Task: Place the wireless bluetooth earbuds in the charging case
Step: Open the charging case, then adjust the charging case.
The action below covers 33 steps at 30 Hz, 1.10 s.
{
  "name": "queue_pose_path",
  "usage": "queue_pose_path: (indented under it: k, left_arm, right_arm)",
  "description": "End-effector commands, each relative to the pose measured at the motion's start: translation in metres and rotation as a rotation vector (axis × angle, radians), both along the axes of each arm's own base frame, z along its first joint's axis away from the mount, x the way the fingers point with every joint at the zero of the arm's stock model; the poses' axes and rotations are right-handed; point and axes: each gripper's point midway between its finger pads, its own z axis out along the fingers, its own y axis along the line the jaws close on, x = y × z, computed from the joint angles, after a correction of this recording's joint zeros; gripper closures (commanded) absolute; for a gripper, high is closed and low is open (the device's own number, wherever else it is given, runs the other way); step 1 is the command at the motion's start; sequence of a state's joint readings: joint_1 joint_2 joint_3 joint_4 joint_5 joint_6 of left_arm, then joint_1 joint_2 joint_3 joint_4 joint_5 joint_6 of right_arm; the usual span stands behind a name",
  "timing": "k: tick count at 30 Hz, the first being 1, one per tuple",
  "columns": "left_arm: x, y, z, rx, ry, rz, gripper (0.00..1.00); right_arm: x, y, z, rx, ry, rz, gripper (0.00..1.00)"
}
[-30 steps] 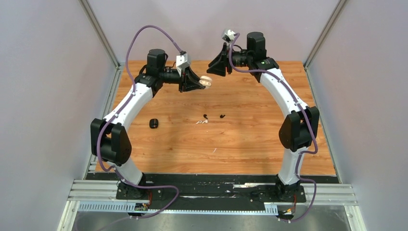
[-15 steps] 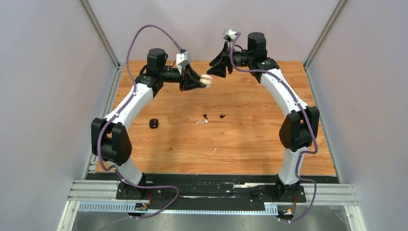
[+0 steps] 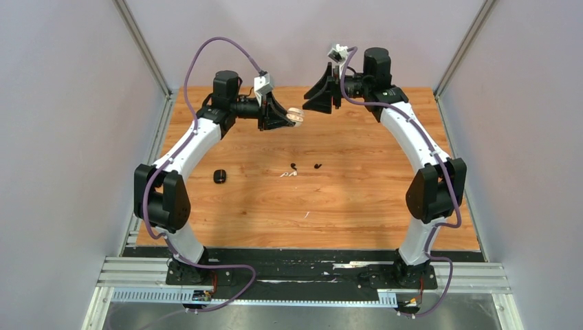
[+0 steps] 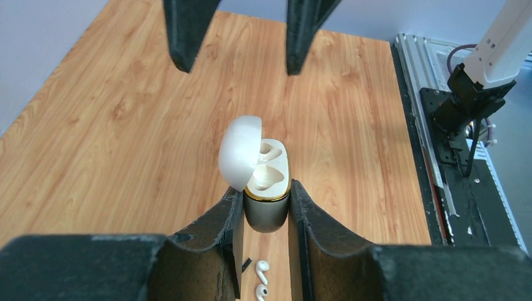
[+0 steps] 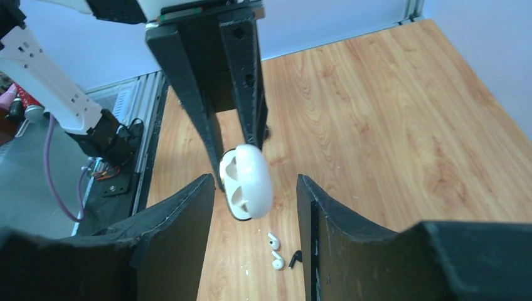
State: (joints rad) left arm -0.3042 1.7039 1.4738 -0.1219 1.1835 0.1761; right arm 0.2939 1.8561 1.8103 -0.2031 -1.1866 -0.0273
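My left gripper (image 3: 285,118) is shut on the white charging case (image 3: 295,115), held up above the back of the table. In the left wrist view the case (image 4: 268,172) sits upright between my fingers (image 4: 229,216), its lid (image 4: 240,150) swung open and both sockets empty. My right gripper (image 3: 313,98) hovers just right of the case, open and holding nothing. In the right wrist view the case (image 5: 248,182) hangs just beyond my open fingertips. Two white earbuds (image 3: 287,174) lie mid-table, seen as earbuds (image 5: 274,251) and earbuds (image 4: 261,279) in the wrist views.
Two black earbuds (image 3: 294,166) (image 3: 317,166) lie near the white ones. A small black case (image 3: 219,176) rests on the table at the left. Grey walls enclose the wooden table (image 3: 357,199) on three sides.
My right arm has shifted a little to the right and drawn its gripper slightly away from the case. The left gripper keeps its hold with almost no movement.
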Motion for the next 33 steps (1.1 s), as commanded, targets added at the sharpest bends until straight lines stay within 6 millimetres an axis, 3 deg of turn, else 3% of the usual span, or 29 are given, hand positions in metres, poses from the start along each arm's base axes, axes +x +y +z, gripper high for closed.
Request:
queue_pose_path:
  k: [1,12,33]
  left_arm:
    - [0.004,0.002,0.012,-0.037,0.021,0.006,1.00]
    - [0.003,0.003,0.020,-0.072,0.015,-0.019,1.00]
    - [0.001,0.002,0.020,-0.082,0.027,-0.029,1.00]
  right_arm:
    - [-0.022,0.001,0.012,0.010,-0.059,0.046,0.50]
    - [-0.020,0.013,-0.008,-0.024,-0.043,0.058,0.54]
    - [-0.005,0.017,-0.023,-0.053,-0.052,0.014,0.75]
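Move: The half-open lid of the charging case lies about 4 cm below the right hand, 2 cm to its left and 2 cm back. The case body, already held in the left fingertips, is 4 cm back, 2 cm left and 5 cm below. From the left hand the lid sits some 2 cm ahead, 1 cm right and 1 cm above. The white earbuds lie on the table roughly 28 cm below the left hand, 4 cm back and 2 cm to its left. The right fingertips come around the open lid, one at its outer face and one in the gap over the wells: the hand sinks about 2.5 cm, easing back and left, then slightly forward again, while its half-open fingers narrow by about half. The left hand keeps its pinch on the case body and lifts it some 1.5 cm to meet them. ##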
